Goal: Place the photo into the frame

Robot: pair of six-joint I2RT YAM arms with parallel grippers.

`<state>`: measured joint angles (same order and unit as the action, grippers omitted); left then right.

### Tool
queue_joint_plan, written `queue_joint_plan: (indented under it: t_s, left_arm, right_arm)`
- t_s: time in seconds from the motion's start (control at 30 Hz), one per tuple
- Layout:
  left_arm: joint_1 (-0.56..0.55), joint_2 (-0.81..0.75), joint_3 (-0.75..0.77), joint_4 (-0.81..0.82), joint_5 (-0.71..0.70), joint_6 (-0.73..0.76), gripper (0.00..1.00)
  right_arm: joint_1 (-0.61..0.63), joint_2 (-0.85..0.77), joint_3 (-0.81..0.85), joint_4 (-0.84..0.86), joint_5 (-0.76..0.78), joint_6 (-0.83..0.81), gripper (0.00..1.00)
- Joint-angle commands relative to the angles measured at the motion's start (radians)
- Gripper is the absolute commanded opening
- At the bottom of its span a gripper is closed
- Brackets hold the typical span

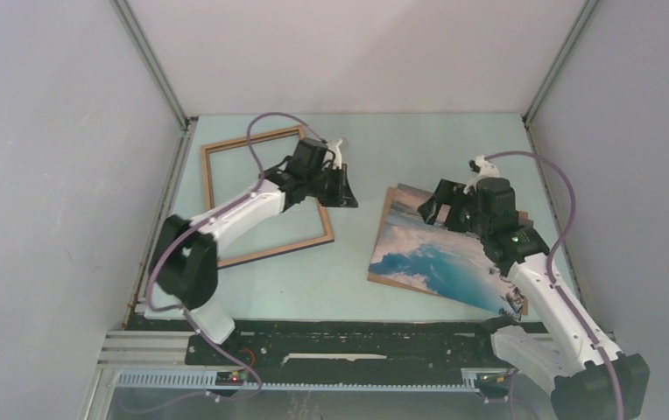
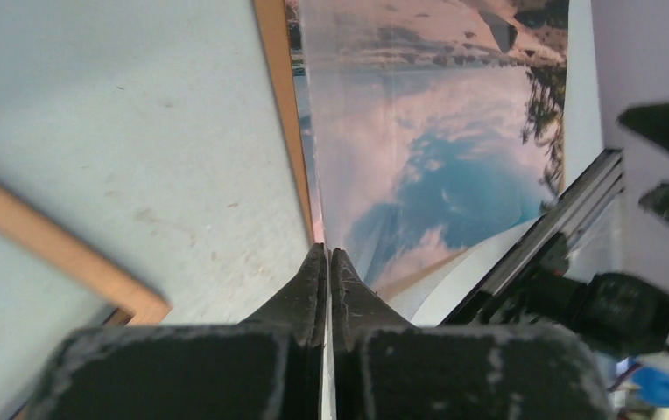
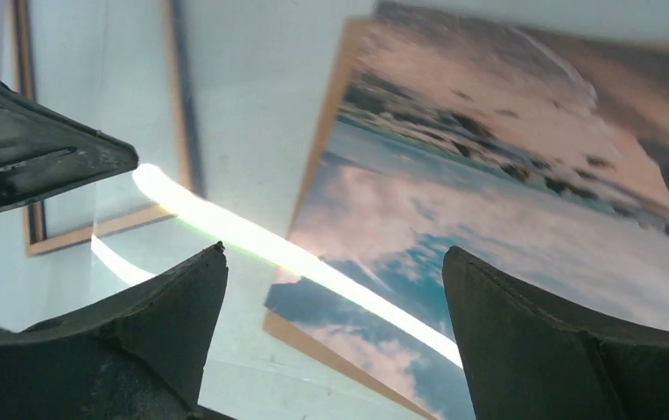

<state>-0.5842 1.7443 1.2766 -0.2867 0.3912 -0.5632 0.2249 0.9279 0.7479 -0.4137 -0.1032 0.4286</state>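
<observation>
The frame [image 1: 252, 138] lies flat at the back left, brown wood face up; it also shows in the left wrist view [image 2: 51, 249] and the right wrist view [image 3: 77, 236]. The photo [image 1: 427, 262] lies picture side up at the right, with blue sea and clouds [image 2: 454, 166] [image 3: 506, 157]. My left gripper [image 1: 348, 199] [image 2: 328, 254] is at the frame's right rail, shut on a thin clear sheet seen edge-on, whose glare [image 3: 226, 229] crosses the right wrist view. My right gripper [image 1: 443, 213] [image 3: 334, 249] is open and empty above the photo's far left part.
Grey enclosure walls stand on three sides. A black and aluminium rail [image 1: 348, 346] runs along the near edge by the arm bases. Purple cables [image 1: 567, 201] loop over both arms. Bare table [image 1: 348, 262] lies between frame and photo.
</observation>
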Motion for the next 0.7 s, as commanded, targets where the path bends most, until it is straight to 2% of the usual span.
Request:
queue_joint_plan:
  t_s: [0.0, 0.07, 0.3, 0.53, 0.67]
  left_arm:
    - [0.005, -0.236, 0.046, -0.216, -0.055, 0.362, 0.00]
    - [0.005, -0.331, 0.017, -0.246, -0.080, 0.434, 0.00]
    - [0.010, -0.610, -0.028, -0.331, -0.181, 0.618, 0.00]
    - [0.012, -0.726, -0.029, -0.370, -0.128, 0.753, 0.00]
    - [0.011, -0.759, -0.020, -0.387, -0.085, 0.823, 0.00]
  right_arm:
    - [0.087, 0.047, 0.134, 0.023, -0.018, -0.133, 1.00]
    - [0.116, 0.074, 0.199, 0.053, -0.052, -0.178, 1.00]
    - [0.095, 0.155, 0.354, 0.153, -0.360, -0.345, 1.00]
    - [-0.001, 0.170, 0.344, 0.199, -0.620, -0.558, 0.98]
    - [-0.060, 0.181, 0.325, 0.282, -0.756, -0.550, 0.98]
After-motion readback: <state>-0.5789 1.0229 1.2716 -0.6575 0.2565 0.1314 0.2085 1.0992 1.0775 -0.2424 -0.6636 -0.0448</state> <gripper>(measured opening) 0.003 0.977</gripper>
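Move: The left fingers already pinch the edge of a clear sheet. From the left hand the middle of the frame lies about 22 cm left, 6 cm ahead and 12 cm down, and the photo some 27 cm right and 10 cm back at the same depth. From the open right hand the frame is roughly 44 cm left and 11 cm ahead, and the photo about 5 cm right and 5 cm back, both 15 cm below. Keep the left gripper shut on the clear sheet and raise it some 19 cm while carrying it left and back, in above the near right corner of the frame, tilting the fingers up about 45 degrees. Take the right gripper up too, with some leftward travel, swinging it counter-clockwise and tipping it upward, its fingers still wide open; ease both to a near stop. ##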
